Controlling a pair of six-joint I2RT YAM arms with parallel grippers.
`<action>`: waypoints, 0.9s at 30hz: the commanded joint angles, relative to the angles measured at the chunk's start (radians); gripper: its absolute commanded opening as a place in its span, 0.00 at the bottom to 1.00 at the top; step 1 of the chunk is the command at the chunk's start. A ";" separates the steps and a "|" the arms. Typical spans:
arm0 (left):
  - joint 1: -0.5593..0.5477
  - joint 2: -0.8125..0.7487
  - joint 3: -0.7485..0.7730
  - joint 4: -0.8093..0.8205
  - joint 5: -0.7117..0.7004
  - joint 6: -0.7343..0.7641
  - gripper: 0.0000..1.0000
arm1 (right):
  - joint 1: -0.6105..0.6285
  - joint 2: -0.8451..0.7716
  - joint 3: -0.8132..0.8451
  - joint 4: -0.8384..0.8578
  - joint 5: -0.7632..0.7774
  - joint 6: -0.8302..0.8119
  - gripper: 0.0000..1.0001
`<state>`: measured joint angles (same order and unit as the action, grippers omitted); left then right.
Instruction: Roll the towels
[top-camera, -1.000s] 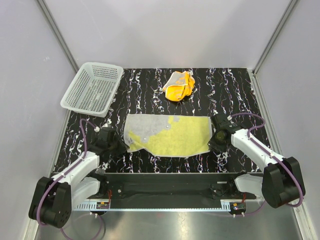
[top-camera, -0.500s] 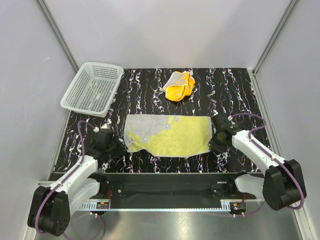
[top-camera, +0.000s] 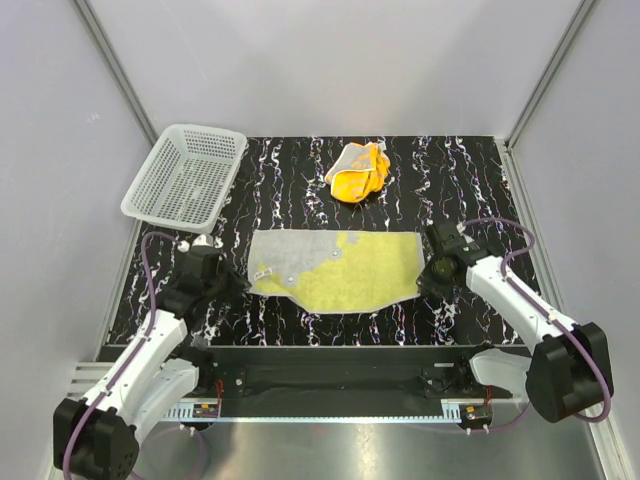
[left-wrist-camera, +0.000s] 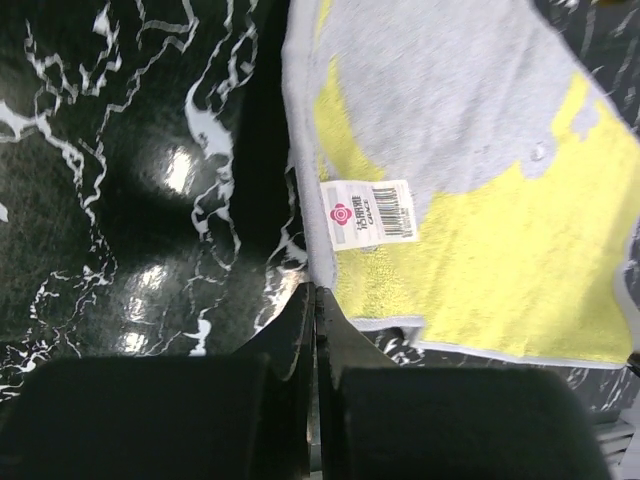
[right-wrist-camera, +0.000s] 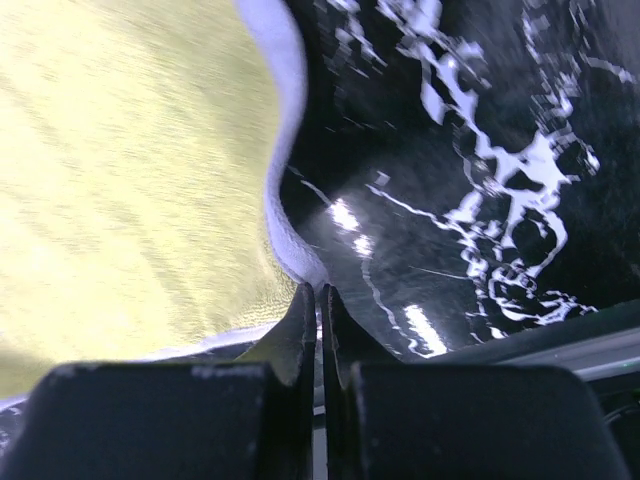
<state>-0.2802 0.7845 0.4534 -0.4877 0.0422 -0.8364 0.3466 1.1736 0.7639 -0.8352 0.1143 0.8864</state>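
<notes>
The pale yellow towel (top-camera: 340, 268), with a grey patch on its left part, lies spread in the middle of the black marbled table, its near corners lifted off it. My left gripper (top-camera: 243, 287) is shut on its near-left corner; in the left wrist view the pale hem (left-wrist-camera: 312, 262) runs into the closed jaws (left-wrist-camera: 315, 292) just below a white barcode label (left-wrist-camera: 368, 213). My right gripper (top-camera: 424, 284) is shut on the near-right corner, where the hem (right-wrist-camera: 290, 250) meets the jaws (right-wrist-camera: 320, 290). The orange towel (top-camera: 358, 171) sits crumpled at the back, away from both grippers.
A white mesh basket (top-camera: 185, 177) stands at the back left corner of the table. Grey walls close in the table on three sides. The arm bases and a metal rail (top-camera: 320, 408) run along the near edge.
My left gripper has closed on the yellow towel's near-left corner, and that arm's elbow has swung outward to the left. The right gripper has kept its hold and drawn its corner slightly back.
</notes>
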 joint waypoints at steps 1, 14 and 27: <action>0.003 0.004 0.115 -0.052 -0.034 0.025 0.00 | -0.004 0.050 0.129 -0.001 0.045 -0.043 0.00; 0.108 0.237 0.287 0.006 -0.005 0.102 0.00 | -0.078 0.264 0.321 0.047 0.064 -0.139 0.00; 0.130 0.542 0.467 0.139 0.001 0.132 0.00 | -0.138 0.494 0.506 0.088 0.061 -0.207 0.00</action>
<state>-0.1551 1.2793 0.8387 -0.4324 0.0307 -0.7284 0.2192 1.6253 1.2095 -0.7734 0.1486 0.7105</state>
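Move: The towel's far-left corner lies about 16 cm straight ahead of the left hand and some 6 cm lower; its far-right corner is about 16 cm straight ahead of the right hand and 5 cm lower. Beyond, the orange towel lies about 29 cm ahead and 14 cm left of the right hand, and the white basket's middle about 28 cm ahead and 18 cm left of the left hand. Still pinching the towel's two near corners in shut fingers, both hands carry the near hem forward over the towel towards its far edge, the left about 10 cm, the right about 13 cm. They rise 3 to 4 cm early on, then the left sinks partway while the right eases down slightly; the wrists hardly turn. ##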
